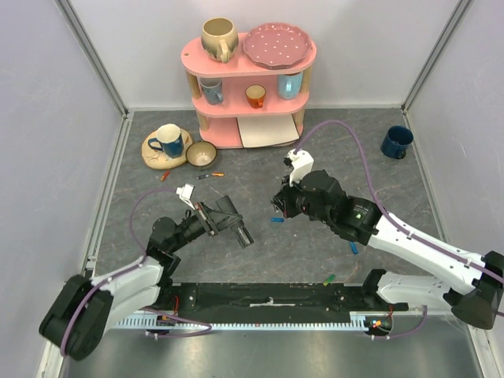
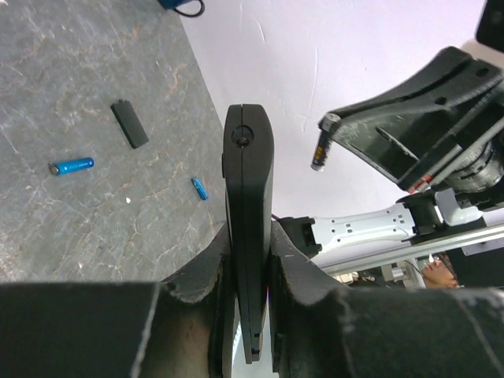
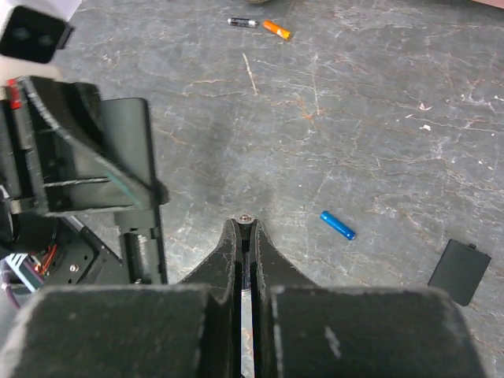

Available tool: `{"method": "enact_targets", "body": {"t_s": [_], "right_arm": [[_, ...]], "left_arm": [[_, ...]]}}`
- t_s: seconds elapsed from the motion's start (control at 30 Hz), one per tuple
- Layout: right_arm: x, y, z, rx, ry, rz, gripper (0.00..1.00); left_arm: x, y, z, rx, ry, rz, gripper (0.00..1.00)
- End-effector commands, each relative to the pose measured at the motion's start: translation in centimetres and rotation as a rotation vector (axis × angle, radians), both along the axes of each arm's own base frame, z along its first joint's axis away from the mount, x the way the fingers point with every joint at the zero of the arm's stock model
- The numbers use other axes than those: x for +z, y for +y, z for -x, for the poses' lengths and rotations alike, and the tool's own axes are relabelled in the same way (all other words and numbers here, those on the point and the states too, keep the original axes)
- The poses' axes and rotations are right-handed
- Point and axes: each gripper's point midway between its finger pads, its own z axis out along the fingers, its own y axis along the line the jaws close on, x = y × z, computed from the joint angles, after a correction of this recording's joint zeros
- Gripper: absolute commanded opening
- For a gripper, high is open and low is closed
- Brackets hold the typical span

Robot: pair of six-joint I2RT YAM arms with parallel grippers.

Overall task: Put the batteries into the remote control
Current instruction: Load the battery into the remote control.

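Observation:
My left gripper point(image 1: 223, 214) point(image 2: 249, 236) is shut on the black remote control point(image 2: 248, 181), held edge-on above the table; its end sticks out in the top view point(image 1: 241, 234). In the right wrist view the remote point(image 3: 143, 236) shows its open battery bay. My right gripper point(image 1: 282, 203) point(image 3: 246, 230) is shut on a dark battery point(image 2: 319, 151), whose metal tip point(image 3: 246, 218) shows between the fingertips, a short way right of the remote. A blue battery point(image 1: 276, 220) point(image 3: 338, 225) point(image 2: 72, 165) lies on the table below. The remote's black cover point(image 3: 461, 272) point(image 2: 129, 124) lies loose.
More batteries lie about: blue point(image 1: 354, 248), green point(image 1: 329, 279), orange point(image 1: 216, 175) point(image 3: 276, 29), black point(image 3: 242, 22). A pink shelf point(image 1: 250, 126) with mugs and a plate stands at the back, a bowl point(image 1: 201, 153) and mug on a coaster point(image 1: 155, 154) at left, a blue mug point(image 1: 396, 142) at right.

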Motion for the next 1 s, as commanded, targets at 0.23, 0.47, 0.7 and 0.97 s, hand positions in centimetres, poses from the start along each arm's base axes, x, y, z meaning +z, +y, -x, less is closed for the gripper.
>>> {"method": "enact_targets", "body": {"t_s": [0.23, 0.47, 0.7, 0.97], "right_arm": [[-0.3, 2.9, 3.8, 0.099, -0.017, -0.007, 0.0], [-1.2, 4.9, 4.8, 0.128, -0.038, 0.006, 0.0], [-1.3, 5.7, 4.7, 0.114, -0.075, 0.004, 0.0], [-2.2, 6.2, 4.3, 0.083, -0.116, 0.001, 0.0]], "left_arm": [[4.2, -2.5, -1.4, -0.036, -0.05, 0.18, 0.02], [4.3, -3.1, -1.9, -0.052, -0.038, 0.203, 0.02], [5.0, -3.5, -1.9, -0.079, -0.044, 0.222, 0.02], [5.8, -3.6, -1.3, -0.106, -0.06, 0.238, 0.02]]}}
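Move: The remote's open battery compartment, held out by the left hand, lies about 10 cm to the left of the right hand, some 6 cm back and 5 cm below. From the left hand, the silver battery in the right fingers is roughly 12 cm to the right, 2 cm ahead and 5 cm higher. On the table, some 22 cm below the right hand, lie the blue battery, 8 cm ahead and 1 cm right, and the battery cover, 10 cm ahead and 13 cm right. Still pinching the silver battery, the right hand carries it back and left towards the compartment, about 5 cm each way, first mainly back, then mostly left while sinking some 3 cm. The left hand keeps its grip on the remote and brings it right and slightly forward to meet the battery, rolling about 10 degrees so the remote's far end dips. ##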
